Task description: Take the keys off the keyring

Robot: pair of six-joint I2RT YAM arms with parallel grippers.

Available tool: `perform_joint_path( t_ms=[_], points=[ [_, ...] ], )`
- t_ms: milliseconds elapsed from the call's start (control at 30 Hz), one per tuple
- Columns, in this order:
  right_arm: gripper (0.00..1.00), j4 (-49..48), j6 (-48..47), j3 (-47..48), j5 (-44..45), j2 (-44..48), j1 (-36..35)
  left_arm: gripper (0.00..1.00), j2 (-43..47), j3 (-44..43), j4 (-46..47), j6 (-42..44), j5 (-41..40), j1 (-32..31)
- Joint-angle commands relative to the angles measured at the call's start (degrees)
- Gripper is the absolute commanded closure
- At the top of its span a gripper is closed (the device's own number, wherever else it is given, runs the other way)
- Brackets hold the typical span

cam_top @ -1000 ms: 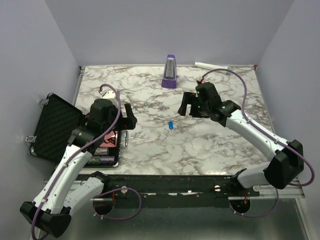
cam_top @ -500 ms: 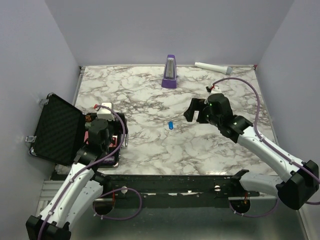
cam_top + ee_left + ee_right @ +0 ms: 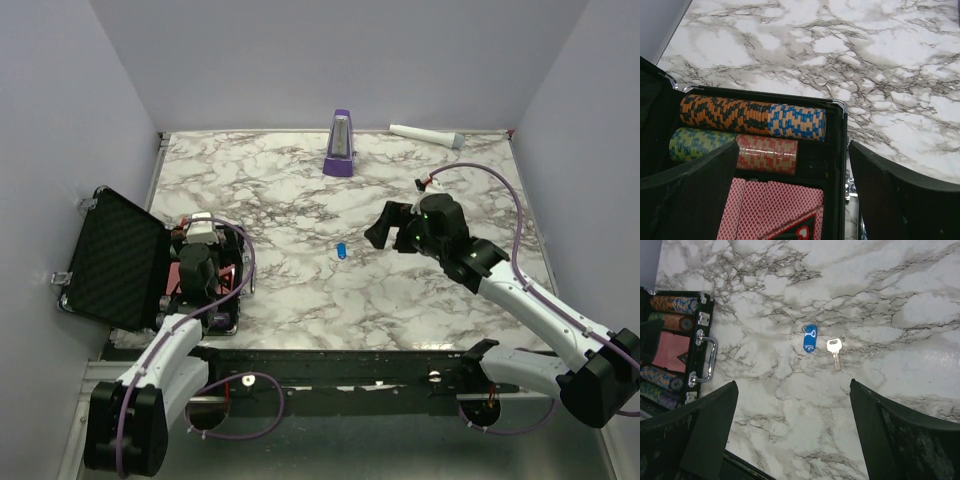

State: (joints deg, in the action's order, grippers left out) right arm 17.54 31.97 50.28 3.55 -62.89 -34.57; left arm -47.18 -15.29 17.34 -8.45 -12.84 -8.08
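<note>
The blue key (image 3: 341, 249) tag lies on the marble mid-table. In the right wrist view the blue tag (image 3: 810, 338) has a faint thin keyring loop (image 3: 812, 328) at its top end. A plain silver key (image 3: 834, 352) lies just right of it, apart from the loop. My right gripper (image 3: 386, 228) hovers open and empty to the right of the tag and key, which lie ahead of its jaws (image 3: 792, 384). My left gripper (image 3: 200, 262) is open and empty above the open case, far left of the tag and key.
A black case (image 3: 115, 255) lies open at the left edge. It holds poker chips (image 3: 752, 116) and red cards (image 3: 775, 207), and its handle (image 3: 707, 357) faces the tag and key. A purple metronome-shaped block (image 3: 341, 145) and a white cylinder (image 3: 425, 133) stand at the back.
My left arm has lowered and shifted slightly left and now hangs over the case. My right arm has drawn slightly back and right. The tag and key have not moved.
</note>
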Motion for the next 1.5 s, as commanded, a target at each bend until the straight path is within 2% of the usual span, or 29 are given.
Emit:
perform_joint_path(
  t_ms=[0, 467, 567, 600, 667, 700, 767, 1000, 1167, 1333, 1467],
  points=[
    [0.0, 0.12, 2.13, 0.87, -1.97, -0.39, -0.41, 0.01, -5.37, 3.59, 18.67, 0.27, 3.52, 2.71],
    [0.0, 1.0, 0.64, 1.75, -1.27, -0.56, -0.41, 0.01, -20.75, -3.08, 29.84, 5.12, 9.84, 7.19],
    [0.0, 1.09, 0.9, 1.66, -1.36, -1.0, -0.41, 0.01, -27.07, 1.74, 46.58, 6.59, 12.14, 7.37],
    [0.0, 1.01, 0.91, 1.66, -0.92, -1.0, -0.41, 0.01, -25.7, 0.88, 41.42, 6.25, 12.31, 7.46],
    [0.0, 1.18, 1.25, 1.49, 0.4, -0.83, -0.41, 0.01, -26.64, 1.48, 45.2, 6.16, 12.32, 7.46],
    [0.0, 1.09, 1.52, 1.49, 0.84, -0.83, -0.41, 0.01, -25.87, 0.97, 42.1, 5.81, 12.4, 7.46],
    [0.0, 0.92, 3.09, 1.22, 1.89, -1.44, -0.33, 0.01, -26.38, 1.49, 44.78, 6.16, 11.88, 7.46],
    [0.0, 6.45, 8.64, 0.7, 7.95, -5.22, -0.41, 0.01, -25.95, 1.32, 43.48, 5.99, 12.14, 7.46],
    [0.0, -0.22, 4.69, -5.28, 10.59, -2.67, -0.41, 0.01, -26.03, 1.4, 43.74, 6.07, 12.23, 7.46],
    [0.0, 1.44, 2.66, -2.04, 8.23, -8.29, -0.33, 0.01, -26.03, 1.4, 43.74, 5.99, 12.14, 7.46],
    [0.0, -0.48, 3.89, -3.08, 11.38, -12.16, -0.41, 0.01, -26.03, 1.4, 43.83, 5.99, 12.14, 7.46]
  ],
)
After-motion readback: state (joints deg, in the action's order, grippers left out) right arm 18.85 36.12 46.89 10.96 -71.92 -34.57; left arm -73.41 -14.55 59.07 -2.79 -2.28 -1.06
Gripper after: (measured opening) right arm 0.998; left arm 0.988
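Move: From the right hand, the lone key lies on the table about 6 cm left, level in the forward direction and some 18 cm below. The blue key tag is about 10 cm left, 2 cm ahead and equally low. From the left hand, the same key is roughly 32 cm right, 3 cm back and 12 cm below; the orange-and-blue chip row is about 2 cm ahead, 6 cm left and 9 cm below. The right hand heads down towards the table to the right of the key, staying nearly still at first and then sinking about 8 cm, drifting 2 cm right, tipping its fingers farther down and turning slightly clockwise. Meanwhile the left hand goes forward about 6 cm over the chip case's far end, dipping briefly, ending slightly higher with its fingers tipped up some 15 degrees, and stops. Both grippers stay wide open and empty. ##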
